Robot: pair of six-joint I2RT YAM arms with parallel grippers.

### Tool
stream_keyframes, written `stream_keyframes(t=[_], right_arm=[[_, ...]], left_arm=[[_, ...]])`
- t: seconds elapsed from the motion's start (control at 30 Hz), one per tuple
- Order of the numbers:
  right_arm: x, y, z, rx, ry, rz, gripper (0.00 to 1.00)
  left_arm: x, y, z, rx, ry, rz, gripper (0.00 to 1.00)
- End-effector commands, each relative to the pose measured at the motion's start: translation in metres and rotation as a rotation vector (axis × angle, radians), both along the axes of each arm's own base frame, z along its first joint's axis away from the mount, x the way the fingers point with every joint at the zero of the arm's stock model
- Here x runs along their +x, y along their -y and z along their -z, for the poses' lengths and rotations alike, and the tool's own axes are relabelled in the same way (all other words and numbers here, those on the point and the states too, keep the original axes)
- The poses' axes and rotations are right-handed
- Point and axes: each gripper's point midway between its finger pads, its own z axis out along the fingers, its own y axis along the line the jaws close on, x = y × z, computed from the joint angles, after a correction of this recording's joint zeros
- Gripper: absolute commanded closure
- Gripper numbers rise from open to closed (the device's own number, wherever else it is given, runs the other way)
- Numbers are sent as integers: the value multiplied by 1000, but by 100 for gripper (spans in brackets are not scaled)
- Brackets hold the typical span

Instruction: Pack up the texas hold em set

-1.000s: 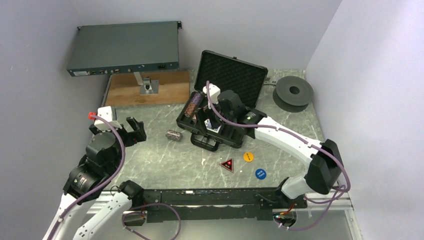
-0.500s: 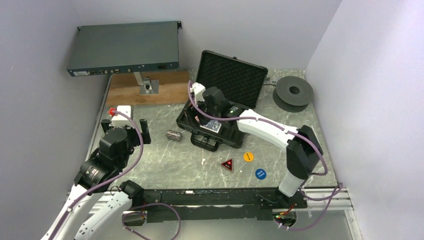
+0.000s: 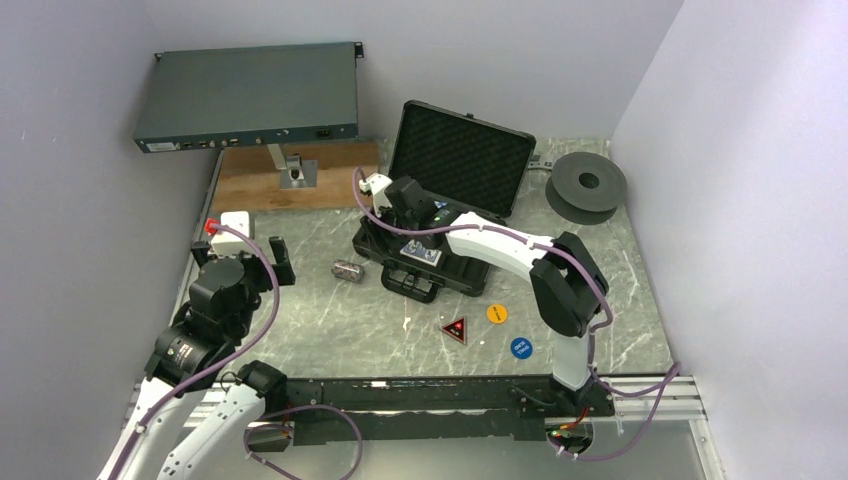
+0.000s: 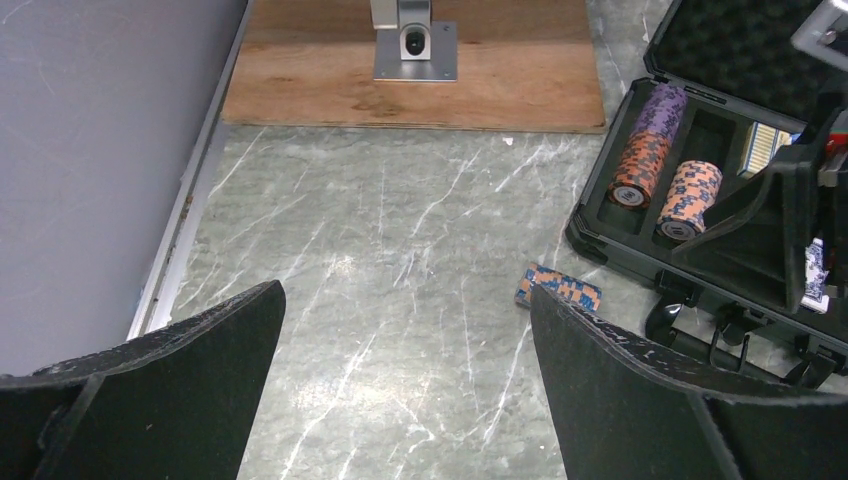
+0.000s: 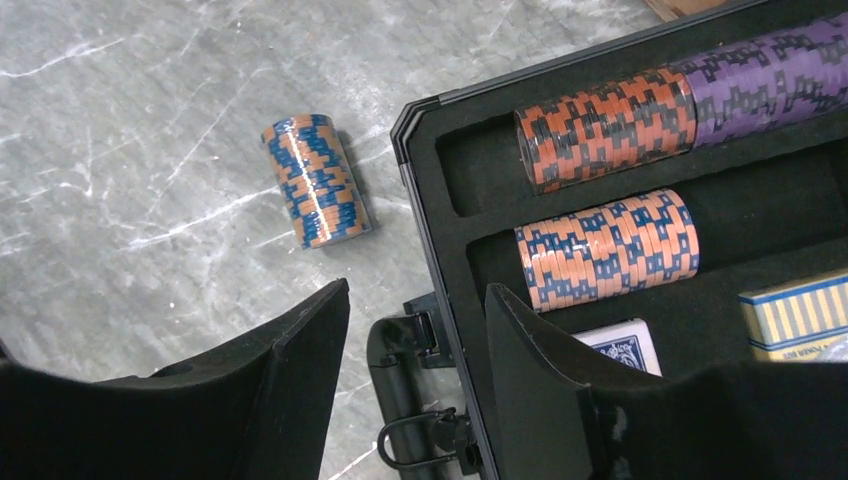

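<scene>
The black briefcase lies open mid-table, its foam lid raised. Inside are an orange-and-purple chip roll, an orange-blue roll, a blue card deck and a striped deck. One loose chip roll lies on the table left of the case. My right gripper hovers over the case's near-left corner and handle, jaws partly apart with nothing gripped. My left gripper is wide open above bare table, left of the loose roll. Red-triangle, orange and blue buttons lie nearer the arms.
A grey rack unit stands at the back left on a metal stand over a wooden board. A dark spool sits at the back right. Walls close in on the left, right and back.
My right arm swung left across the case and its jaws narrowed from wide open to partly apart. The left arm shifted slightly, still wide open.
</scene>
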Motion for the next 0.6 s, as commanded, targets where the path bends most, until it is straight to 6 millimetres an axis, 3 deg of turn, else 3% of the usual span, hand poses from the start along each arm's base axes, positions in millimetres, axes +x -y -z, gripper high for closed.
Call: stream_keyframes(t=[0.0,0.27,0.4,0.57], right_arm=[[13,-7,-4,-3,41,7,45],[27,-2,24,-76,21,47,46],[42,10,33,-106,7,91,46],[46,16,38,-118,2,97,46]], left_arm=[[2,1,-8,-19,33,4,0],[1,-1,-8,-24,36,-1,0],[2,-1,-9,-24,37,0,0],[2,-1,-8,-25,34,0,0]])
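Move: The blue-and-orange chip roll in the case's second slot lies about 8 cm ahead of the right hand, 2 cm to its right and 5 cm below. The red roll in the next slot is some 5 cm left of it and 3 cm farther out; the card deck is 6 cm right of it and 4 cm nearer. A loose roll lies on the table about 10 cm left of the right hand, 1 cm back. From the left hand, the slotted roll is roughly 19 cm ahead, 27 cm right and 20 cm below. The right hand sinks about 5 cm, edging forward, and its right fingertip pushes the slotted roll farther along its slot. ##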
